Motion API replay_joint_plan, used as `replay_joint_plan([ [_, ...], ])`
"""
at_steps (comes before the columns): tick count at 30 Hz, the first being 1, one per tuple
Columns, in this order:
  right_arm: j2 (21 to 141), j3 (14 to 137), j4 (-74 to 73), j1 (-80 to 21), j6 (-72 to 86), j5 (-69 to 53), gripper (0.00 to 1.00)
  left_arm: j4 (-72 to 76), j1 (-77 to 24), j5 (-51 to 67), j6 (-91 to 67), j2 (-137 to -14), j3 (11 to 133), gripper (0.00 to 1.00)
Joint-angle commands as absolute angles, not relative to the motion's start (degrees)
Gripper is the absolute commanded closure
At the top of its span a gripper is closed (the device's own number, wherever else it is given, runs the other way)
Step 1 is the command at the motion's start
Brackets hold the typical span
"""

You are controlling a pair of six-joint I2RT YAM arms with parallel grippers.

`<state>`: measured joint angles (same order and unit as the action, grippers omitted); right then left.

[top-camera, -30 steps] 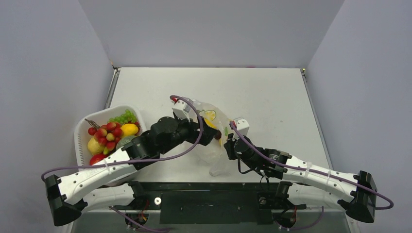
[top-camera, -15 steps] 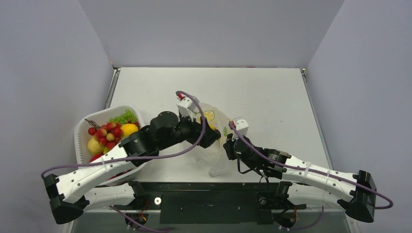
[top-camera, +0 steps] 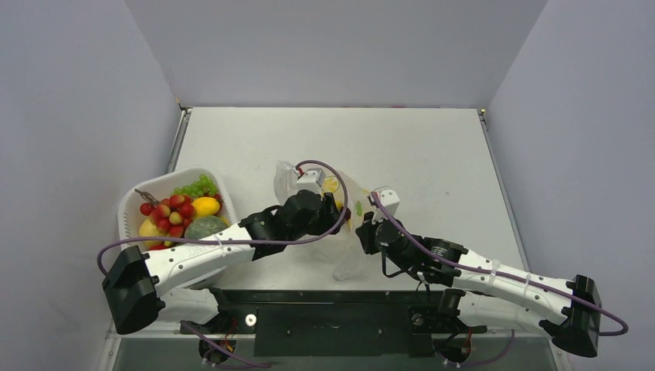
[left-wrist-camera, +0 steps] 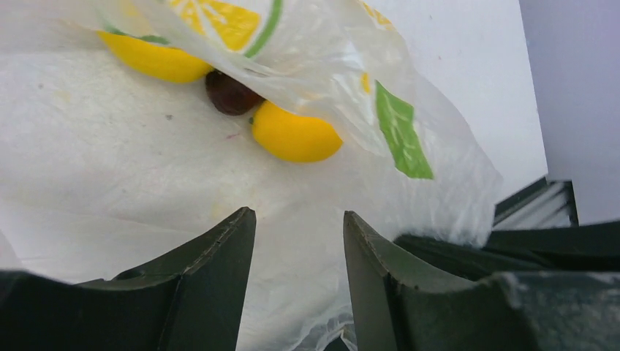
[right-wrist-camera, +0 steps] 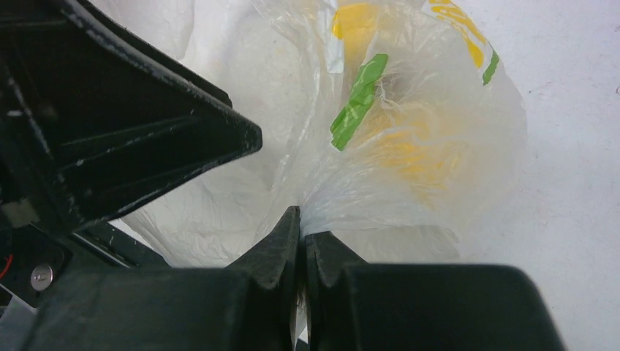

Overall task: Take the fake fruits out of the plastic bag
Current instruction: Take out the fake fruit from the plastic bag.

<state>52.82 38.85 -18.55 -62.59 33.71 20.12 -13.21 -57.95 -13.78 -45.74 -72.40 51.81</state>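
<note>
The plastic bag [top-camera: 349,259] lies crumpled at the table's middle, printed with lemon slices and green leaves. Inside it I see fake fruits: a yellow lemon [left-wrist-camera: 296,135], a dark red cherry [left-wrist-camera: 230,93] and another yellow fruit [left-wrist-camera: 153,62]. My left gripper [left-wrist-camera: 298,216] reaches into the bag [left-wrist-camera: 183,168] and stops short of the lemon. Its jaws stand partly apart over the film, with no fruit between them. My right gripper [right-wrist-camera: 301,219] is shut on a pinch of the bag's film [right-wrist-camera: 409,161] at the near right side. From above, the left gripper [top-camera: 337,212] sits just left of the right gripper [top-camera: 363,232].
A white oval basket [top-camera: 130,210] stands at the left, heaped with fake fruits [top-camera: 181,210]: red berries, green grapes, yellow and green pieces. My left forearm passes over its near right rim. The black base frame [top-camera: 332,313] runs along the near edge.
My left arm has moved down and deeper into the bag, and its jaws have narrowed. The bag's far left flap is now uncovered. The right gripper has held still on the film.
</note>
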Motion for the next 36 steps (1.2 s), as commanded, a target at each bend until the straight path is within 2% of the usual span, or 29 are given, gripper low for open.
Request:
replay_joint_plan([
  [1, 51.6, 38.5, -17.2, -62.2, 34.0, 21.6, 1.00, -7.0, -57.0, -23.8, -52.1, -72.3, 50.2, 0.55],
  [13, 51.7, 38.3, -17.0, -62.2, 33.6, 21.6, 1.00, -2.4, -51.1, -26.1, -61.9, -80.8, 48.5, 0.49],
  [15, 51.6, 38.3, -17.0, -62.2, 33.6, 21.5, 1.00, -1.1, -50.6, -26.6, -62.6, -81.6, 48.3, 0.43],
  [16, 51.6, 38.3, -17.0, -62.2, 33.7, 21.5, 1.00, -0.9, -50.5, -27.0, -62.8, -81.8, 48.3, 0.36],
  [19, 51.7, 38.1, -16.7, -62.2, 33.5, 21.7, 1.00, 1.2, -49.8, -27.6, -63.5, -83.6, 48.9, 0.26],
  [21, 51.8, 38.3, -16.8, -62.2, 33.5, 21.5, 1.00, 1.5, -49.4, -27.6, -64.6, -84.7, 49.2, 0.23],
  [28, 52.7, 39.8, -18.3, -62.2, 32.3, 21.9, 1.00, 4.5, -49.2, -29.9, -66.1, -84.7, 47.6, 0.22],
  [31, 53.6, 42.4, -22.2, -61.4, 32.5, 24.3, 0.87, 5.5, -49.1, -29.1, -65.0, -83.9, 46.7, 0.21],
  [32, 53.8, 43.8, -23.6, -61.1, 32.4, 24.7, 0.77, 5.7, -48.8, -28.0, -64.7, -83.8, 46.4, 0.21],
  [36, 53.5, 48.2, -24.6, -57.5, 30.6, 20.1, 0.54, 6.1, -48.7, -26.1, -64.3, -84.0, 45.9, 0.21],
])
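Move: The lemon in the bag lies about 11 cm ahead of the empty left gripper, 4 cm to its right and some 10 cm below. The plum sits 3 cm beyond the lemon and 2 cm left of it; the long yellow fruit is about 6 cm beyond the lemon and 8 cm to its left. From the right gripper, which holds the bag's edge, the lemon is roughly 13 cm ahead, 2 cm left and 9 cm lower. Bring the left gripper forward about 9 cm into the bag towards the lemon, sinking some 6 cm and easing a little left, while swinging the wrist roughly 30 degrees counter-clockwise and spreading the fingers wide from half open. Keep the right gripper still, pinching the bag's edge, then at the very end start opening its fingers and drift slightly right and forward. ##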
